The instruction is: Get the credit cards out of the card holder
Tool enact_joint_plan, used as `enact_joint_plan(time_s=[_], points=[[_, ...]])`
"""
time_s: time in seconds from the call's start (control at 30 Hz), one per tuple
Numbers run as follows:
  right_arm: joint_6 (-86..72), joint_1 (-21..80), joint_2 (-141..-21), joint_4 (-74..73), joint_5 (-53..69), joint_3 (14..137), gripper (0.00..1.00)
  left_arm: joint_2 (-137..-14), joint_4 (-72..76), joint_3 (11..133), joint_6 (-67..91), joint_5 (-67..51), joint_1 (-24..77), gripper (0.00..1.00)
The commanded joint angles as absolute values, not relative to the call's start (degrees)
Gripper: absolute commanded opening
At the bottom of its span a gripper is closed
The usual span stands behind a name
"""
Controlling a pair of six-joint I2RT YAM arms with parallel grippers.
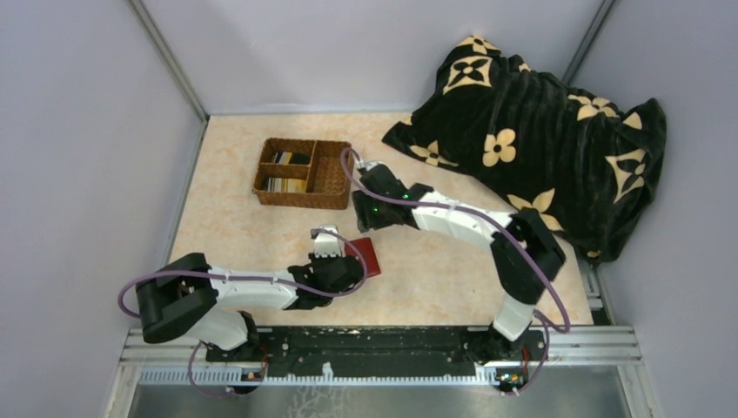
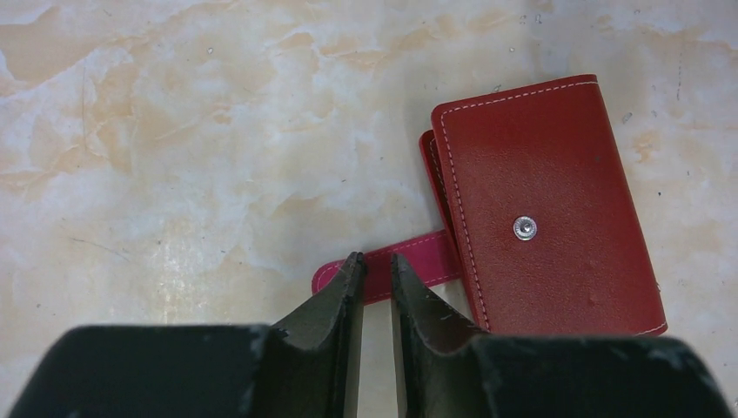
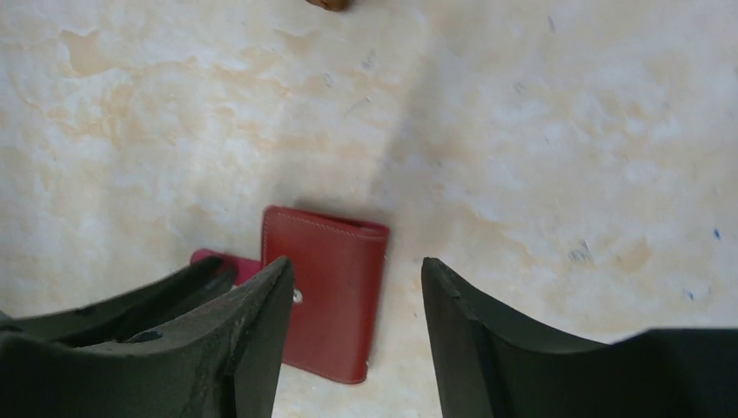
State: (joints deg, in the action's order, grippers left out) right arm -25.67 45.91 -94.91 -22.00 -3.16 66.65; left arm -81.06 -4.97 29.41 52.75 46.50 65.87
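The red card holder (image 1: 367,256) lies closed and flat on the table, its snap tab (image 2: 418,261) unfastened and sticking out sideways. My left gripper (image 2: 374,259) hovers with its tips right over the tab, jaws all but shut with a thin gap, holding nothing; it also shows in the top view (image 1: 338,250). My right gripper (image 3: 355,261) is open and empty above the table, with the card holder (image 3: 335,287) below it, and stands by the front right corner of the basket (image 1: 362,218). Several credit cards (image 1: 289,171) lie in the basket's left compartments.
The brown wicker divided basket (image 1: 300,199) stands at the back left of the table; its edge (image 3: 329,3) shows at the top of the right wrist view. A black blanket with cream flowers (image 1: 540,131) is heaped at the back right. Grey walls enclose the table.
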Motion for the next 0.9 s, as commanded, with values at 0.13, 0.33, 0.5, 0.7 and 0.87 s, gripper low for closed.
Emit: enact_joint_plan(time_s=[0.13,0.33,0.5,0.7,0.87], points=[[-23.02,52.07,-108.01,-35.72,-10.06,85.46,0.72,-76.3,2.66,23.67,52.29,46.3,65.92,0.24],[-23.94,54.47,-112.18,-41.05,-13.4,90.49,0.81,-75.04,4.65,22.15,51.21,46.12,65.91,0.23],[-23.39,56.35,-113.55,-42.49,-14.46,91.74,0.8,-76.89,5.1,23.31,50.54,46.2,65.87,0.22],[-22.14,57.7,-115.0,-43.94,-14.18,92.74,0.81,-78.72,5.09,24.47,50.6,46.29,65.91,0.22],[-21.97,58.42,-115.18,-42.26,-12.11,92.83,0.81,-78.39,5.17,24.27,50.67,46.28,65.92,0.22]])
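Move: The left fingertips are down at the card holder's strap; the middle of the holder lies about 7 cm to this hand's right, 1 cm ahead and 1 cm lower. From the right hand the card holder is some 6 cm back, 3 cm left and 8 cm below. The strap is about 7 cm back and 9 cm left of the right hand, equally low. The woven basket's middle is roughly 11 cm ahead, 15 cm left and 5 cm below it. The left fingertips stay at the strap, seeming to rest on it, barely shifting. The right hand touches nothing yet: it swings about 4.5 cm left, then sinks some 3.5 cm while drawing back towards the card holder, slowing over it. Its fingers spread from half to mostly open as the wrist rolls some 20 degrees, left side down, so that they point more steeply at the table. ##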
